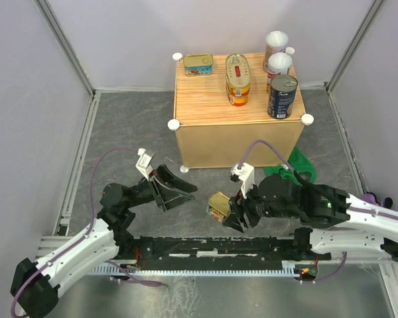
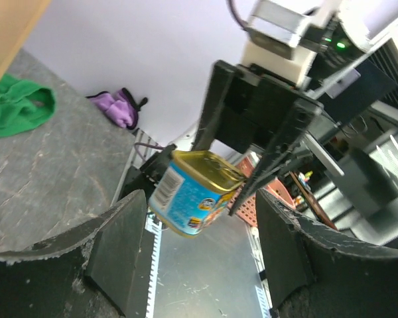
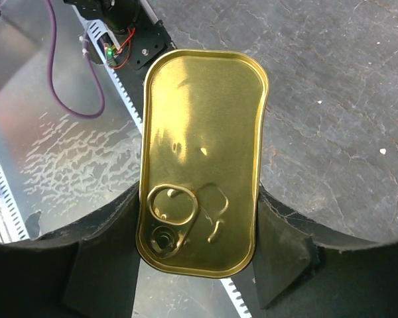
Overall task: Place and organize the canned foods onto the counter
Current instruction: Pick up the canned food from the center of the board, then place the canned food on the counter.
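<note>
The counter [image 1: 212, 106] carries a rectangular gold-lidded tin [image 1: 198, 64], stacked oval gold tins with red labels [image 1: 237, 79], two white-lidded cylinders [image 1: 277, 54] and a dark blue cylinder [image 1: 282, 96]. My right gripper [image 1: 233, 213] [image 3: 199, 228] is shut on another rectangular gold-lidded tin [image 1: 218, 205] [image 3: 202, 152], held off the floor with its pull-ring end between the fingers. My left gripper [image 1: 179, 188] [image 2: 199, 228] stands open and empty just to the left, pointing at that blue-labelled tin [image 2: 192, 195] without touching it.
A green cloth [image 1: 296, 165] [image 2: 16, 106] lies on the grey floor at the counter's right front corner. A purple object [image 1: 378, 199] [image 2: 116, 107] sits at the far right. The black base rail [image 1: 212, 248] runs along the near edge. Walls close the sides.
</note>
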You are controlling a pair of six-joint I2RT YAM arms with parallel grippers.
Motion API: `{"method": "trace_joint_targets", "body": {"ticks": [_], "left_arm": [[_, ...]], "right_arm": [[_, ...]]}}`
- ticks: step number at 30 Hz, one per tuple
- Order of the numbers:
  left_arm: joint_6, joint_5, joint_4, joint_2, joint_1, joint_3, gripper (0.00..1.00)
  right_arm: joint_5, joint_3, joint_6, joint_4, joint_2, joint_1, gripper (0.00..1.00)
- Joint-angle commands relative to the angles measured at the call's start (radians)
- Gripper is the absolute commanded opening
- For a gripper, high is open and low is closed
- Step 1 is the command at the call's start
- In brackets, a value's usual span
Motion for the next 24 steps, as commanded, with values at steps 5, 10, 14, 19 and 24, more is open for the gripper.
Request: {"method": "trace_joint_targets", "body": {"ticks": [5,10,14,19,24], "left_arm": [[0.13,0.15,-0.005,0.027,-0.04,0.136,0.74],[0.21,0.167,-0.097,0.046,-0.063,0.187,0.75],[0.247,0.17,-0.129,0.055,-0.067,0.203,0.75],[0.261,0.203,-0.13,0.083,-0.071,0.227,0.76],[0.27,0.241,-0.13,0.113,-0.076,0.258,0.75]], "right_arm": [[-0.09,0.121,0.042,0.037,-0.017,-0.009,0.26],[-0.135,0.175,0.046,0.042,0.022,-0.009,0.26],[-0.168,0.213,0.051,0.04,0.048,-0.009,0.25],[-0.203,0.239,0.057,0.048,0.069,-0.009,0.25],[-0.223,0.264,0.045,0.045,0.108,-0.01,0.24]]}}
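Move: The small rectangular can, still pinched in the right gripper, is roughly 9 cm to the left hand's right, 2 cm back and 3 cm below; the shelf's middle is some 30 cm ahead of the left hand, 17 cm right and 13 cm below. From the right hand, the open left gripper is about 12 cm left, 3 cm ahead and 2 cm higher; the green cloth lies around 22 cm ahead, 26 cm right and 22 cm down. Still gripping the can, the right hand lifts it about 5 cm while drawing it back and slightly left, up to the mouth of the left gripper. The left hand, jaws staying wide open, goes back and up, then edges right towards the can's free end, turning about 15 degrees; no left-finger contact can be made out. ##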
